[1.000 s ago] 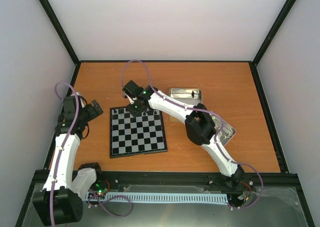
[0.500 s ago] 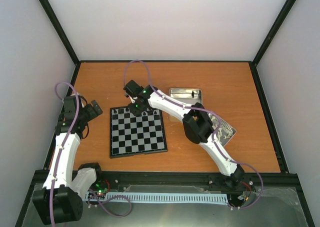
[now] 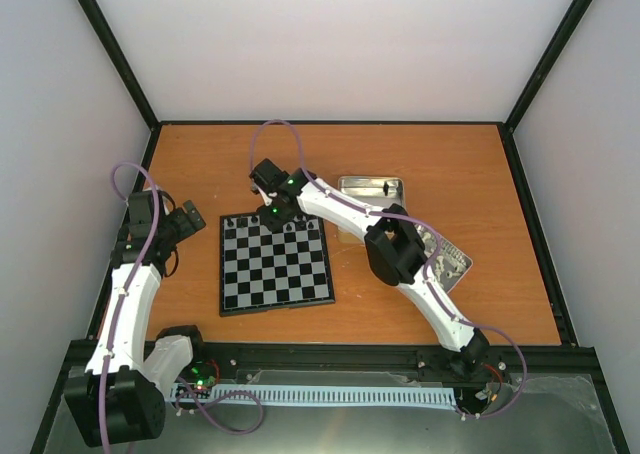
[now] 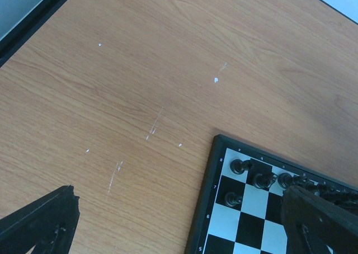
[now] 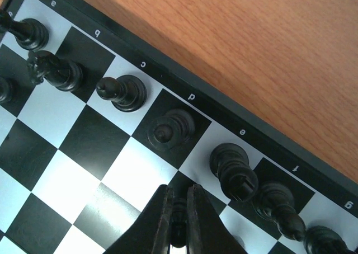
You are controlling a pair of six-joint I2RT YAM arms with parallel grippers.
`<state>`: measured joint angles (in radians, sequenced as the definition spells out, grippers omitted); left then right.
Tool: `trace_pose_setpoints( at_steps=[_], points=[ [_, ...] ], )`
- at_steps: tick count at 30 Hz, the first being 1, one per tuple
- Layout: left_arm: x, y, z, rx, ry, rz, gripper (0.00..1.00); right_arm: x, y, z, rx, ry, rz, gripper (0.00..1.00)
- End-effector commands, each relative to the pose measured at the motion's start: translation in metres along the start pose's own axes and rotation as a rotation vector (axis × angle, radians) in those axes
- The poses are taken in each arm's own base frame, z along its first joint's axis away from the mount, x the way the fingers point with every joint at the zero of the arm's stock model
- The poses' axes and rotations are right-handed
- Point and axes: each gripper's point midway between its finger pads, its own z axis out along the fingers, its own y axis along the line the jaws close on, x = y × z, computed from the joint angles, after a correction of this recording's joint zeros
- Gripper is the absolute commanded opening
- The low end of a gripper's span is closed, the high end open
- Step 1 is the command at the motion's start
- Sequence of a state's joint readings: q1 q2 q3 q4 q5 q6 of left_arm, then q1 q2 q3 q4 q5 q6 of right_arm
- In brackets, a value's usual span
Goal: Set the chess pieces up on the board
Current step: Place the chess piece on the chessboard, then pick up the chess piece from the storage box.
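Note:
The board [image 3: 275, 274] lies left of the table's middle, with black chess pieces [image 3: 290, 227] along its far rows. My right gripper [image 3: 268, 217] hangs over the far edge of the board. In the right wrist view the right gripper [image 5: 179, 209] is shut on a small black chess piece [image 5: 179, 219], low over a black square just inside the back row. That row holds a knight [image 5: 56, 72], a bishop [image 5: 123, 92] and taller pieces [image 5: 235, 170]. My left gripper [image 3: 195, 219] is open, left of the board, and nothing lies between the jaws of the left gripper [image 4: 179, 231].
A silver tin [image 3: 372, 187] with one dark piece in it stands right of the board. A second tin [image 3: 450, 259] lies partly under my right arm. Black frame rails edge the table. In the left wrist view the board's corner [image 4: 215, 170] carries a few black pieces [image 4: 240, 166].
My right arm's elbow has drifted a little left and its wrist has shifted slightly over the board's far edge. The left arm has hardly moved.

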<state>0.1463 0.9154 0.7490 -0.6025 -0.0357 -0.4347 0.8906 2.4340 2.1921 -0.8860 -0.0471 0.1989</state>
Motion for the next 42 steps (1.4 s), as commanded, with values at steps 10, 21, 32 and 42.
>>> trace_pose_setpoints(
  at_steps=[10, 21, 32, 42],
  points=[
    [-0.005, 0.002, -0.003, -0.012, -0.010, -0.013, 1.00, 0.006, -0.005, 0.012, 0.010, 0.027, 0.002, 0.19],
    [-0.006, -0.003, -0.002, 0.015, -0.006, 0.002, 1.00, -0.028, 0.001, -0.072, 0.000, -0.129, 0.003, 0.33],
    [-0.004, -0.008, -0.001, 0.037, 0.007, 0.011, 1.00, 0.004, -0.146, -0.151, 0.366, -0.308, 0.415, 0.39],
    [-0.002, -0.010, 0.003, 0.053, 0.021, 0.021, 1.00, 0.091, -0.260, -0.146, 0.531, -0.221, 0.748, 0.45]
  ],
)
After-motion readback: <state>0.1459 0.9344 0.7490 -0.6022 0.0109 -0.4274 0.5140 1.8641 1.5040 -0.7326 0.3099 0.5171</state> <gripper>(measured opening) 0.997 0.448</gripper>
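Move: I hold the black pawn upright just above its empty dark square, second row in, the board's surface some 4 cm below my right fingers. The king stands about 3 cm ahead, the queen about 3 cm ahead and 3 cm left, and another pawn 3 cm to the right. The beige-sided box's middle lies roughly 24 cm right and 4 cm ahead. From my left hand that square is about 23 cm right, 7 cm ahead and 15 cm below. I ease my right hand about 1.5 cm straight down to stand the pawn on its square behind the king, opening my fingers to let go. Then I lift clear some 14 cm, swing about 28 cm right and a little forward to over the beige-sided box, sinking again on the way. My wrist turns some 45 degrees clockwise and my fingers keep opening to nearly half. ##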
